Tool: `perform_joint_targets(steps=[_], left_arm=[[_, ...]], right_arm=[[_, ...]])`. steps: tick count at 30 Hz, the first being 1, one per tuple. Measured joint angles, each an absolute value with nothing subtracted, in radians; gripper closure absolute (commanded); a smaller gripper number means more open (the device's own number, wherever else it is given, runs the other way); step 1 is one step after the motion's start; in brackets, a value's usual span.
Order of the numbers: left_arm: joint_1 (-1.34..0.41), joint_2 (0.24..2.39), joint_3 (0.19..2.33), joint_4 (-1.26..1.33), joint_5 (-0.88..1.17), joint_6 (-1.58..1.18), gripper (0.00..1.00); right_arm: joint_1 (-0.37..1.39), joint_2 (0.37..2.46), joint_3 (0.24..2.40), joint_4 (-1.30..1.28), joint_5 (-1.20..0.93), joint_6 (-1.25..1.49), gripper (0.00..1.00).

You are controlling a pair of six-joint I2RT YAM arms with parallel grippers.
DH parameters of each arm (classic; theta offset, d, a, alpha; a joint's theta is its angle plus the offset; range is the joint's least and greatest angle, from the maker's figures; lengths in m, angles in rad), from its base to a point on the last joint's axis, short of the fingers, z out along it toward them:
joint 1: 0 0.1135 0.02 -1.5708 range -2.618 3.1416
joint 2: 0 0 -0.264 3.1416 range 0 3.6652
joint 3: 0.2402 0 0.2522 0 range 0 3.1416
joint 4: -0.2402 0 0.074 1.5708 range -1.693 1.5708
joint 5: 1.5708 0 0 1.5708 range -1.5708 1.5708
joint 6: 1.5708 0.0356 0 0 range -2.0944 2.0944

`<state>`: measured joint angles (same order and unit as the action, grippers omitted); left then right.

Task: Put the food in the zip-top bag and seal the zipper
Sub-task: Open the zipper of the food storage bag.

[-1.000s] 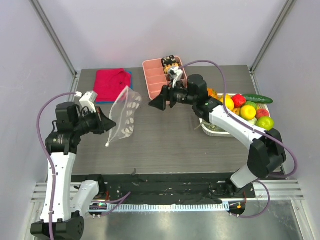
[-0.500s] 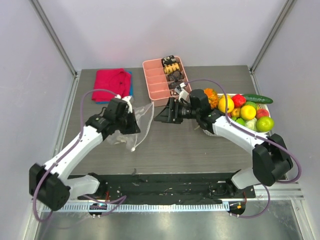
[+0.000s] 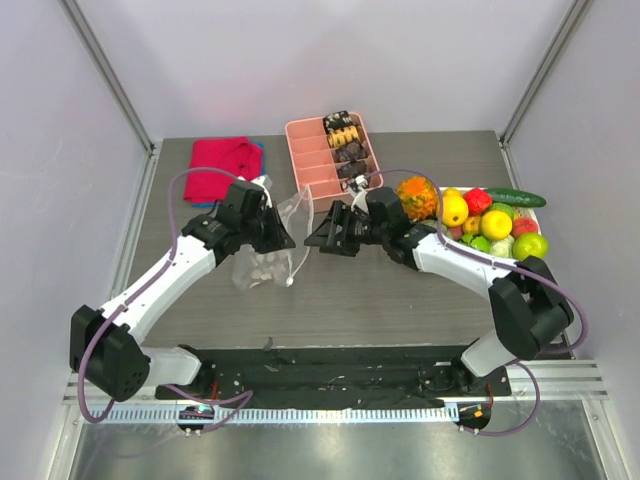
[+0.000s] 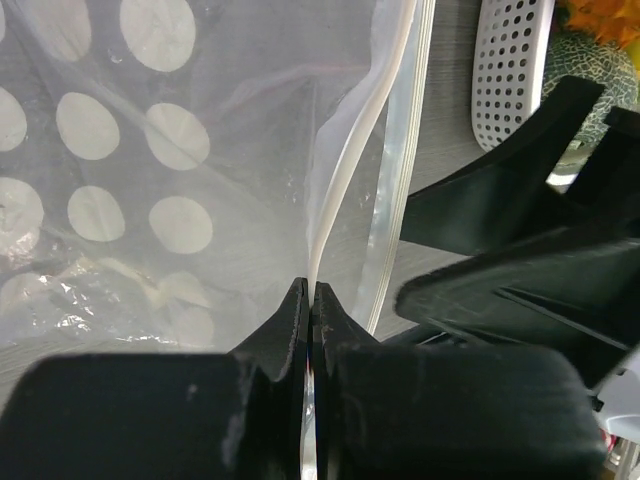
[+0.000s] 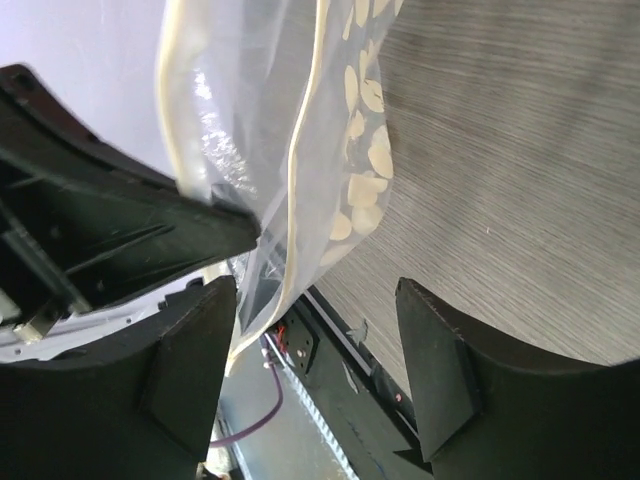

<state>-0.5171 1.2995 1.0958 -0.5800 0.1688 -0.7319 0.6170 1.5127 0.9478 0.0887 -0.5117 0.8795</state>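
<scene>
The zip-top bag (image 3: 265, 250), clear with white dots, hangs above the table's middle left. My left gripper (image 3: 283, 238) is shut on its upper edge. In the left wrist view the jaws (image 4: 311, 292) pinch the zipper strip (image 4: 343, 175), and the bag's mouth gapes beside it. A small white slider (image 3: 288, 282) dangles below. My right gripper (image 3: 316, 232) faces the bag, open. In the right wrist view (image 5: 315, 350) the bag's loose edge (image 5: 295, 190) hangs just inside its left finger (image 5: 190, 370), not pinched. The food, including a red fruit (image 3: 478, 200) and a round green one (image 3: 530, 246), lies in the basket at the right.
A white perforated basket (image 4: 510, 70) holds yellow fruits, a cucumber (image 3: 518, 197) and an orange item (image 3: 417, 195). A pink divided tray (image 3: 312, 170) with dark and tan snacks stands at the back. A red cloth (image 3: 220, 165) lies at the back left.
My left arm has swung right and forward, carrying the bag to the table's middle. My right gripper has come down and left to meet the bag, its jaws narrowing a little.
</scene>
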Motion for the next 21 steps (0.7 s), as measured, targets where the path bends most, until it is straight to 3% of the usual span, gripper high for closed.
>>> perform_joint_targets(steps=[1, 2, 5, 7, 10, 13, 21], left_arm=[[-0.517, 1.299, 1.096, -0.580, 0.170, -0.737, 1.00], [-0.517, 1.299, 1.096, -0.580, 0.171, -0.745, 1.00], [-0.517, 1.299, 1.096, -0.580, 0.176, -0.755, 1.00], [-0.517, 1.298, 1.096, -0.580, 0.176, -0.755, 0.97], [-0.517, 1.284, 1.096, -0.587, 0.171, -0.746, 0.67], [-0.515, 1.243, 1.096, -0.606, 0.152, -0.725, 0.52], [-0.514, 1.211, 1.142, -0.649, 0.089, -0.694, 0.41]], right_arm=[[0.622, 1.520, 0.947, 0.093, -0.506, 0.890, 0.44], [0.627, 1.531, 0.947, 0.104, -0.502, 0.898, 0.63], [0.645, 1.564, 0.949, 0.130, -0.495, 0.910, 0.98], [0.652, 1.583, 0.961, 0.124, -0.491, 0.896, 0.99], [0.655, 1.593, 0.987, 0.088, -0.480, 0.856, 0.99], [0.657, 1.592, 1.007, 0.062, -0.480, 0.798, 0.99], [0.712, 1.531, 1.006, 0.014, -0.480, 0.685, 0.99]])
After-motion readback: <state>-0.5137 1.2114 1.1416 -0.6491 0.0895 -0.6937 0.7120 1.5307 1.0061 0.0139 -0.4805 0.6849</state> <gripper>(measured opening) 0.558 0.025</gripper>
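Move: The right gripper, open, has the zip-top bag's free mouth rim about 2 cm to its left and 2 cm below, level fore and aft. The other rim, pinched in the left fingers, is some 6 cm to its left and 1 cm ahead; the dotted bag body hangs about 11 cm left and 4 cm back, lower. The pink tray lies roughly 21 cm ahead and 4 cm right. From the left gripper the free rim is about 4 cm right, 1 cm back. Ease the right gripper left and down about 2 cm to the free rim and shut its fingers on it, while the left keeps its pinch on the other rim. Once the right has hold, open the left fingers to let go and lift them up and left some 4 cm; meanwhile draw the right back about 2 cm with its rim, rising slightly. ##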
